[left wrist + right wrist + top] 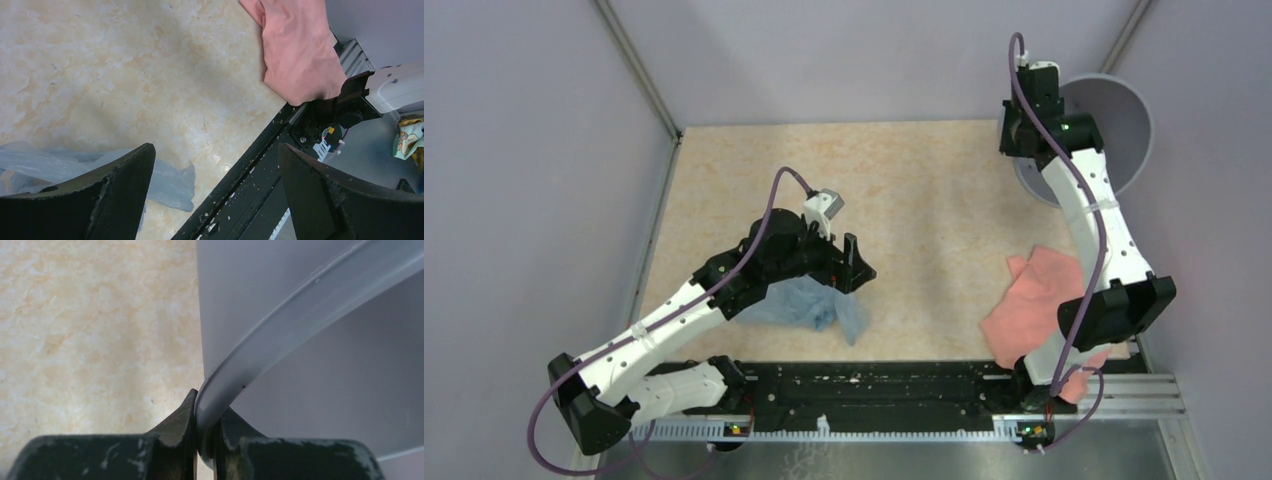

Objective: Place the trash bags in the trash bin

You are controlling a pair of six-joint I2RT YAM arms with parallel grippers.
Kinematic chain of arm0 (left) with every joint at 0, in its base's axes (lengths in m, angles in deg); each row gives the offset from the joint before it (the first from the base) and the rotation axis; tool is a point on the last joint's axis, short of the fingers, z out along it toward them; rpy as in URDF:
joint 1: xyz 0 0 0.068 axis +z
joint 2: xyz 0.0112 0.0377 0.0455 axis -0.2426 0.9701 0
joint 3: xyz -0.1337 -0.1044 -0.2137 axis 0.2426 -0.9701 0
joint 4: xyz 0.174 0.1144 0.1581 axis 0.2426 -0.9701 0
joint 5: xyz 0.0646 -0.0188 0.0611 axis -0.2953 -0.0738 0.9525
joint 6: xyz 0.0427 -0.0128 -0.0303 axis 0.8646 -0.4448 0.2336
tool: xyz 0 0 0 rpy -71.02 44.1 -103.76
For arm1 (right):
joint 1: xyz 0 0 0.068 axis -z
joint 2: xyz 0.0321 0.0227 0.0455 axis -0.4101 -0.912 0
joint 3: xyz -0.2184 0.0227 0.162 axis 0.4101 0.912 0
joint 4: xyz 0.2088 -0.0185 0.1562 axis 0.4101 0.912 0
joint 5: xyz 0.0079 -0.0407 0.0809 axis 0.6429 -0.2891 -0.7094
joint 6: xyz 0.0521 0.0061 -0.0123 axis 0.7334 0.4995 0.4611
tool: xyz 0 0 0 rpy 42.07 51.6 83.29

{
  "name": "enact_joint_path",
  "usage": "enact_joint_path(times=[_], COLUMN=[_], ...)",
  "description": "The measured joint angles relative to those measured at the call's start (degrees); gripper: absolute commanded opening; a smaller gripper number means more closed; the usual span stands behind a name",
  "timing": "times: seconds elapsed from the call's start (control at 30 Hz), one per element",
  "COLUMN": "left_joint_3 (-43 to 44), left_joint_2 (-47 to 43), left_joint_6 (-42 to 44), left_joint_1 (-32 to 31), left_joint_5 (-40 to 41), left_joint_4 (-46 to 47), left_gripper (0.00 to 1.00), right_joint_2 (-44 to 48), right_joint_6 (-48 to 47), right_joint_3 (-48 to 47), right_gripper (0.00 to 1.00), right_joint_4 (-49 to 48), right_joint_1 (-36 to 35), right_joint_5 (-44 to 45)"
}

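The pale blue trash bag (809, 303) lies crumpled on the table near the front, under my left arm. My left gripper (856, 268) is open and empty, hovering just right of the bag; in the left wrist view the bag (165, 177) shows beside the left finger (100, 195). The grey trash bin (1114, 125) is tilted at the back right. My right gripper (1021, 122) is shut on the bin's rim (235, 385), one finger (177, 425) outside the wall and the other inside.
A salmon-pink cloth (1036, 300) lies at the front right under my right arm, also in the left wrist view (300, 50). A black rail (874, 385) runs along the table's near edge. Grey walls enclose the table on three sides.
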Motion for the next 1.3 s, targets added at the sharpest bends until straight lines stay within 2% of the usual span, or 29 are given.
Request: enact_joint_path(times=[0.1,0.33,0.63,0.93,1.3], left_joint_3=[0.00,0.00,0.00,-0.02,-0.79], left_joint_2=[0.00,0.00,0.00,0.00,0.02], left_joint_6=[0.00,-0.02,-0.07,-0.13,-0.35], left_joint_1=[0.00,-0.02,0.00,0.00,0.00], left_joint_5=[-0.02,-0.04,-0.24,-0.83,-2.38], left_joint_4=[0.00,0.00,0.00,0.44,2.56], left_gripper=[0.99,0.98,0.98,0.98,0.98], right_joint_2=[-0.28,-1.20,-1.46,-1.44,-1.44], right_joint_6=[-0.44,-0.87,-1.40,-2.91,-3.56], right_joint_3=[-3.85,-4.50,-4.50,-4.50,-4.50], right_gripper=[0.00,0.04,0.09,0.29,0.62], right_joint_4=[5.44,13.20,18.32,21.05,20.20], right_joint_1=[-0.68,-3.28,-3.91,-4.17,-4.20], right_joint_5=[-1.09,-3.32,-4.74,-2.49,-1.18])
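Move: The right gripper grips the left side of the raised, tilted bin's rim; the bin's middle is about 5 cm ahead, 11 cm to the right and 13 cm down. Its standing spot on the table is roughly 2 cm back, 7 cm right and 31 cm below. The pink bag is 21 cm back, 9 cm right and 31 cm down. From the idle left gripper, that spot is some 20 cm ahead, 36 cm right and 25 cm down. Keep the right fingers shut on the bin's rim and draw it back about 6 cm towards the base and slightly left, rising a touch and then sinking some 4 cm, while tipping the fingers almost 20 degrees further down to right the bin. Then hold the hand nearly still and open the fingers to about half, letting go of the rim. ##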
